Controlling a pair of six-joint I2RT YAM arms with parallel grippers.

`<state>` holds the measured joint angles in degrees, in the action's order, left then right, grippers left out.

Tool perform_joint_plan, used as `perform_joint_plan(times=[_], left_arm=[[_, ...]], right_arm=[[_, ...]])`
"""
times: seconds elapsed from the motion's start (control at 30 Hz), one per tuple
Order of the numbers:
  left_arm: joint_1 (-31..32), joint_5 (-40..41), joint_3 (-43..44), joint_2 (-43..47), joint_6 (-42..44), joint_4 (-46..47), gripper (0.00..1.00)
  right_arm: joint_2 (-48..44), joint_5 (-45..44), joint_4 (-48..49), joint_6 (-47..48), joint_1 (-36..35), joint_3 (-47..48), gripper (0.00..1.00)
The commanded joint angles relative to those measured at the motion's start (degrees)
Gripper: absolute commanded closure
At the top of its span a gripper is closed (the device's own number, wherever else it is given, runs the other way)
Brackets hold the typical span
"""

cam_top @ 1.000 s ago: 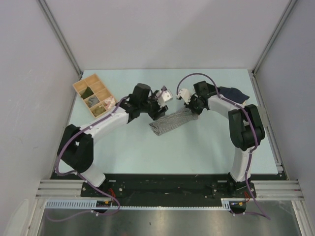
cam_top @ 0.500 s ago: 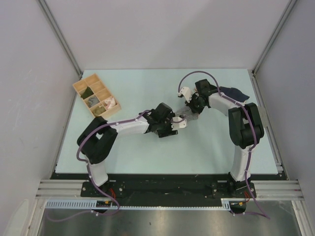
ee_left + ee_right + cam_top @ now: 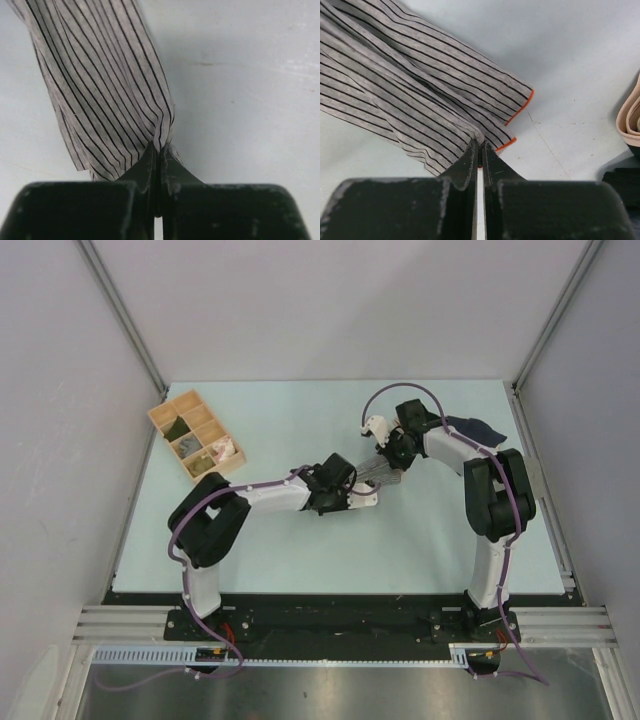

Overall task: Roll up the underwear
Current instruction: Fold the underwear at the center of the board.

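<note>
The underwear (image 3: 379, 470) is a grey knit cloth with fine dark stripes, stretched between my two grippers near the table's middle. My left gripper (image 3: 368, 494) is shut on its near end; in the left wrist view the fabric (image 3: 100, 85) bunches into the closed tips (image 3: 160, 150). My right gripper (image 3: 388, 460) is shut on the far end. The right wrist view shows the cloth (image 3: 405, 85), its orange-trimmed edge (image 3: 520, 107) and a fold pinched at the closed tips (image 3: 480, 146).
A wooden compartment box (image 3: 195, 433) with small items stands at the back left. A navy garment (image 3: 474, 427) lies behind the right arm. A beige garment (image 3: 629, 117) and dark cloth (image 3: 622, 182) show at the right wrist view's right edge.
My left arm came down to the underwear's near end and its jaws shut on the cloth. The underwear now looks shorter and bunched. The right gripper kept its grip.
</note>
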<state>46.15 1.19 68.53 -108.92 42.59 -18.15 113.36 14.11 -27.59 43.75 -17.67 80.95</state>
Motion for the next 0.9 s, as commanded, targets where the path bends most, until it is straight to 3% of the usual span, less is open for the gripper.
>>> perform_joint_plan(times=[0.0, 0.27, 0.43, 0.67, 0.87], left_arm=[[0.26, 1.1, -4.1, 4.41, 3.9, -3.91, 1.0], [0.17, 0.04, -7.54, 7.06, 5.4, -4.09, 1.0], [-0.1, -0.66, -9.47, 9.34, 6.1, -2.24, 1.0], [-0.36, -3.21, -9.82, 9.08, 6.19, -2.33, 0.99], [-0.36, -3.74, -11.58, 9.69, 6.1, -1.45, 0.99]], right_arm=[[-2.61, -1.28, 0.96, 1.51, 1.32, 2.81, 1.0], [-2.88, 4.61, -3.43, 5.9, -0.69, 4.22, 1.0], [-6.66, 13.22, -2.82, 7.32, -1.49, 2.02, 1.0], [0.26, 1.9, -0.44, 2.76, -5.18, 6.49, 0.98], [5.02, -1.36, 0.0, -0.85, -6.15, 10.02, 0.92]])
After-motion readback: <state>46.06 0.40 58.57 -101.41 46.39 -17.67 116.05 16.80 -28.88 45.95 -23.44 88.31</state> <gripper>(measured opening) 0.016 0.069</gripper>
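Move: Both grippers already hold the striped underwear, stretched slantwise between them: its middle lies about 7 cm ahead and 10 cm right of the left hand, and some 4 cm back and 10 cm left of the right hand, just below both. About 3 cm ahead of the right hand is its orange edge. The beige roll lies roughly 11 cm ahead and 1 cm right of that hand, the black cloth some 12 cm ahead and 7 cm right. Keep both grippers shut on the underwear and swing it together: drag the near end low over the table, back and to the left, about 4 cm, with the left. With the right, lift the far end and carry it about 6 cm left, away from the beige roll, turning the wrist some 10 degrees counter-clockwise, then start lowering and ease forward at the end. ##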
